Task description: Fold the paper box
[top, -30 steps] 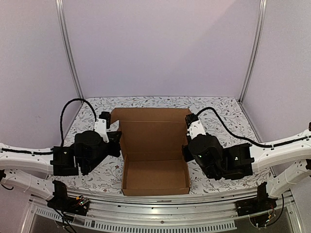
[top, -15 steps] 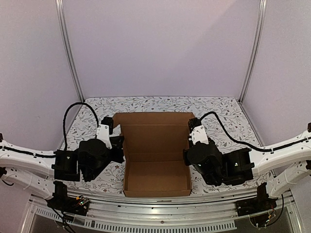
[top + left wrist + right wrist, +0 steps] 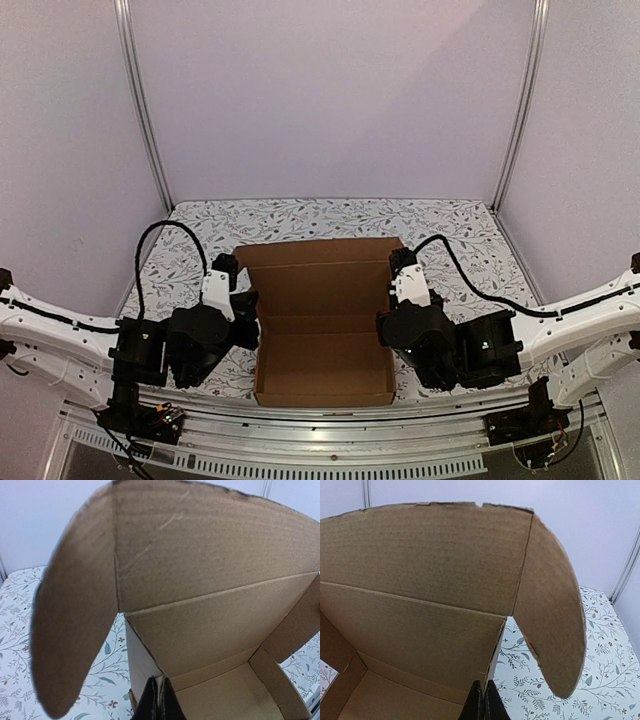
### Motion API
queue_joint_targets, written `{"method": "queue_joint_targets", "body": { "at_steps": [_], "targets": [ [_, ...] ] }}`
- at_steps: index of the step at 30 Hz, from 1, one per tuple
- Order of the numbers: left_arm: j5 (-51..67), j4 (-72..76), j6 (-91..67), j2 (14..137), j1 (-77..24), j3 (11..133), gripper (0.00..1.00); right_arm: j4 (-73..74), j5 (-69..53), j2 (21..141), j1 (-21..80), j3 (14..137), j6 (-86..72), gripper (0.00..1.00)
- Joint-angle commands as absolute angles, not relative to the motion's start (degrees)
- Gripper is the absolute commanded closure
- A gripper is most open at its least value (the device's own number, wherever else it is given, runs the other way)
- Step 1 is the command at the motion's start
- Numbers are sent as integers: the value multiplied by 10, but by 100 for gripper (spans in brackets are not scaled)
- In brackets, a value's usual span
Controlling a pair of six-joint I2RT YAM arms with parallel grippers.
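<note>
The paper box (image 3: 322,362) is a brown cardboard tray standing open at the table's near middle, with its lid panel (image 3: 320,265) raised behind it. My left gripper (image 3: 252,325) is shut on the lid's left side flap; in the left wrist view its fingertips (image 3: 159,705) pinch that flap, with the lid's rounded ear flap (image 3: 75,630) hanging at left. My right gripper (image 3: 386,322) is shut on the lid's right side flap; the right wrist view shows it (image 3: 483,705) clamping that flap (image 3: 496,650), with the other rounded ear flap (image 3: 552,620) at right.
A floral tablecloth (image 3: 455,230) covers the table. Pale walls and aluminium posts (image 3: 140,110) close in the back and sides. Black cables (image 3: 160,235) loop up from both wrists. A metal rail (image 3: 320,440) runs along the near edge.
Both wrists have drawn back toward the near edge while still pinching the lid's side flaps. The lid panel has swung up and forward, so its top edge now sits closer.
</note>
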State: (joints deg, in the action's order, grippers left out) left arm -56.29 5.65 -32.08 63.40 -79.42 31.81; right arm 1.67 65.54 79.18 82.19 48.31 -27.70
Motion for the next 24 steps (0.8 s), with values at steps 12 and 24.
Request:
{"method": "queue_joint_targets", "body": {
  "at_steps": [12, 24],
  "targets": [
    [-503, 2, -387, 678, -885, 307, 100, 33, 647, 836, 906, 444, -393, 100],
    [-545, 1, -395, 677, -896, 263, 100, 65, 721, 900, 918, 442, -451, 100]
  ]
}}
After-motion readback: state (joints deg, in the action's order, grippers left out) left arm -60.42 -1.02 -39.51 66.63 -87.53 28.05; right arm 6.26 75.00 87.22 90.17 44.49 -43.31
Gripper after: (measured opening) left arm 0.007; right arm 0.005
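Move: Both my hands already pinch the lid's side flaps. The tray's middle lies about 13 cm to the right of my left hand and 13 cm to the left of my right, some 6 cm back and roughly 14 to 16 cm below them. The tray's near wall runs about 9 cm back of its middle. The lid's tuck flap stands roughly 9 cm above my hands, midway between them and a couple of centimetres ahead. I keep both grippers shut on the lid's side flaps and swing the lid down over the tray. Both hands first draw back towards me, about 3.5 cm, then turn increasingly downward, sinking some 5 cm and speeding up. My left wrist rolls slightly, left side up; my right barely turns. ##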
